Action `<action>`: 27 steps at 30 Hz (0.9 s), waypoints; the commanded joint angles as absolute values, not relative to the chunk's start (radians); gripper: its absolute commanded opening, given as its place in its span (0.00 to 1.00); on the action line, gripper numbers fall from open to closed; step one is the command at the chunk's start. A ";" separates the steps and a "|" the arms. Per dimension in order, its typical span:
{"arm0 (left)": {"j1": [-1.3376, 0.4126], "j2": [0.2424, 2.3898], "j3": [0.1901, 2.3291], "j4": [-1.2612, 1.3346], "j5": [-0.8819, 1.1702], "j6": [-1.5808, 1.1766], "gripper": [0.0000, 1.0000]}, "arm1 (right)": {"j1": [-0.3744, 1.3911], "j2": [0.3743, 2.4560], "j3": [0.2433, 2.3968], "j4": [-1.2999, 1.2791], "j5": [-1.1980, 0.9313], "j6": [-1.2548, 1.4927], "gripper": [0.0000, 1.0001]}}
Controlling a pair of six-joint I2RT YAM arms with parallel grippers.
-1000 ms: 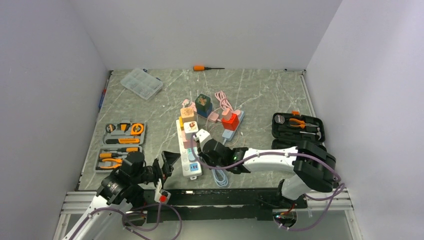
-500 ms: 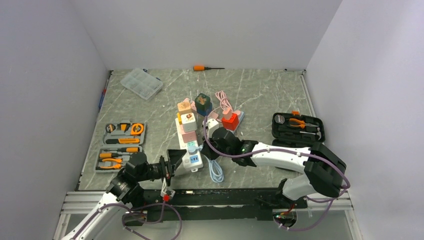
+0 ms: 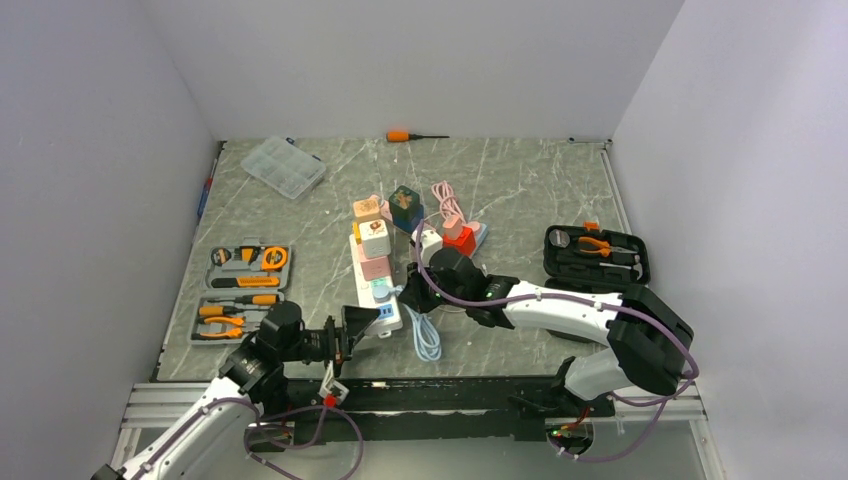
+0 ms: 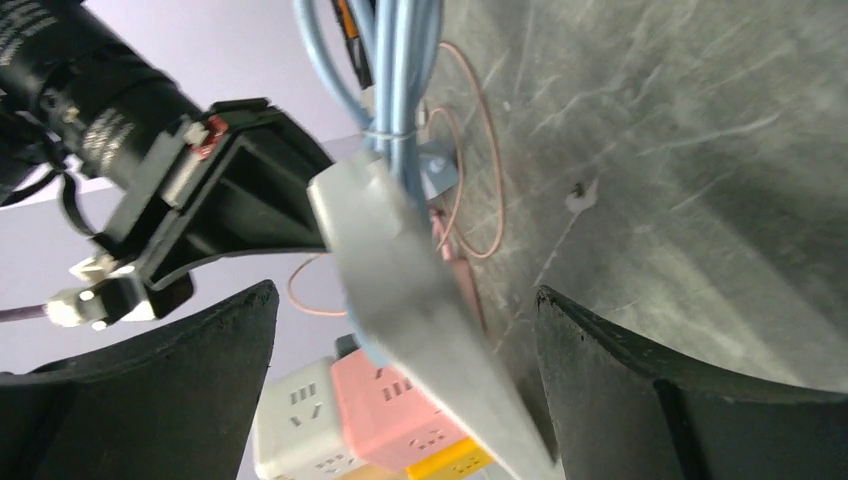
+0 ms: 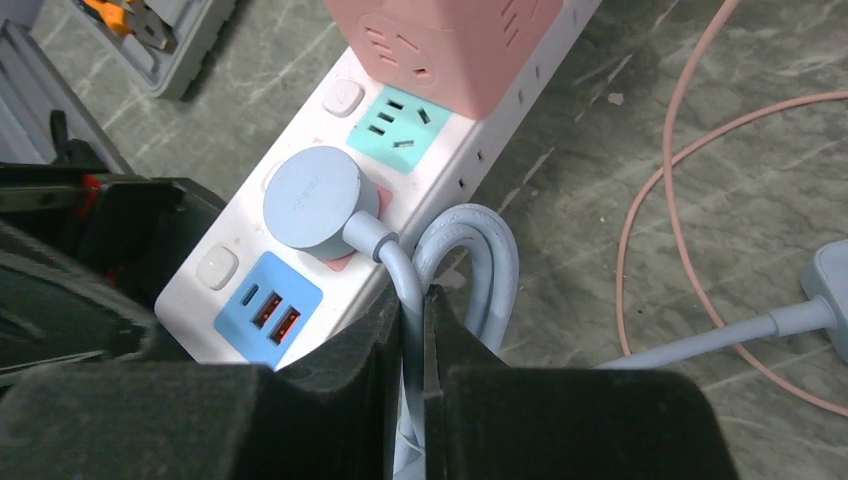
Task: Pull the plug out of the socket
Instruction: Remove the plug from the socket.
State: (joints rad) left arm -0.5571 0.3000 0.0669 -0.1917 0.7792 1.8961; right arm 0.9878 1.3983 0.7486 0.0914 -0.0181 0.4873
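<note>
The socket (image 3: 390, 312) is a long white power strip with pastel panels, lying lengthwise mid-table with cube adapters plugged on it. A round light-blue plug (image 5: 313, 203) sits in its pink outlet near the blue USB end. My right gripper (image 5: 408, 300) is shut on the plug's blue cord just below the plug; in the top view it (image 3: 412, 297) is at the strip's right side. My left gripper (image 3: 370, 326) is open at the strip's near end; in its own view the strip (image 4: 420, 330) lies blurred between its fingers (image 4: 200, 350).
An orange tool kit (image 3: 238, 290) lies at the left, and a black tool case (image 3: 596, 255) at the right. A clear parts box (image 3: 285, 166) and a screwdriver (image 3: 410, 135) are at the back. A dark green cube (image 3: 406, 208), a red cube (image 3: 460, 240) and pink cable (image 3: 450, 205) crowd behind the strip.
The right gripper rose with the cord, pulling the strip's near end with it. The left gripper reached right to that near end, staying open.
</note>
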 commanded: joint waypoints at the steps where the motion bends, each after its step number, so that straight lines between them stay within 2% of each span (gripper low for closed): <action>1: -0.561 0.388 0.061 -0.276 0.835 1.957 0.99 | 0.972 1.348 0.804 0.340 -0.052 0.551 0.00; 7: -0.561 0.479 0.054 -0.062 0.849 1.864 0.99 | 0.971 1.341 0.790 0.342 -0.047 0.555 0.00; 9: -0.562 0.494 0.040 0.065 0.859 1.802 0.89 | 0.970 1.346 0.782 0.343 -0.054 0.553 0.00; 10: -0.565 0.502 0.026 0.140 0.858 1.761 0.80 | 0.971 1.347 0.778 0.342 -0.058 0.551 0.00; 12: -0.571 0.509 0.025 0.217 0.844 1.697 0.54 | 0.971 1.348 0.766 0.337 -0.077 0.540 0.00; 13: -0.576 0.511 0.030 0.229 0.836 1.675 0.47 | 0.972 1.345 0.760 0.330 -0.083 0.532 0.00; 15: -0.587 0.512 0.032 0.256 0.815 1.642 0.39 | 0.974 1.339 0.741 0.312 -0.092 0.514 0.00; 17: -0.600 0.517 0.022 0.324 0.792 1.601 0.39 | 0.977 1.332 0.722 0.280 -0.094 0.493 0.00; 19: -0.610 0.516 0.020 0.344 0.772 1.596 0.38 | 0.983 1.322 0.700 0.255 -0.071 0.462 0.09; 23: -0.621 0.504 0.033 0.355 0.733 1.548 0.34 | 0.992 1.305 0.654 0.204 0.055 0.408 0.52; 25: -0.623 0.495 0.051 0.317 0.718 1.542 0.34 | 0.996 1.296 0.637 0.202 0.103 0.384 0.62; 27: -0.624 0.481 0.067 0.285 0.715 1.537 0.34 | 1.011 1.294 0.638 0.190 0.169 0.341 0.65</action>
State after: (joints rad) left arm -0.6197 0.5175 0.0116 0.1722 0.7311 1.5566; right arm 0.9878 1.3231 0.6434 0.1444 0.0425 0.4232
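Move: The near end of the power strip, its right side tipped up, lies about 3 cm to the right of my left hand, roughly 1 cm ahead and 2 cm lower. The round blue plug is some 6 cm ahead and 2 cm right of that hand, the pink cube about 11 cm ahead and 1 cm right. From my right hand, shut on the plug's cord, the plug sits about 4 cm left, level fore and aft and slightly below. I sink my open left hand about 2.5 cm over the strip's near end, then come up roughly 1.5 cm, ease right and forward, and close to under half open so the fingers pinch the strip's two sides, the wrist rolling some 15 degrees. My right hand keeps the cord, settles slightly, then opens past half and draws off 2 to 3 cm to the right. ##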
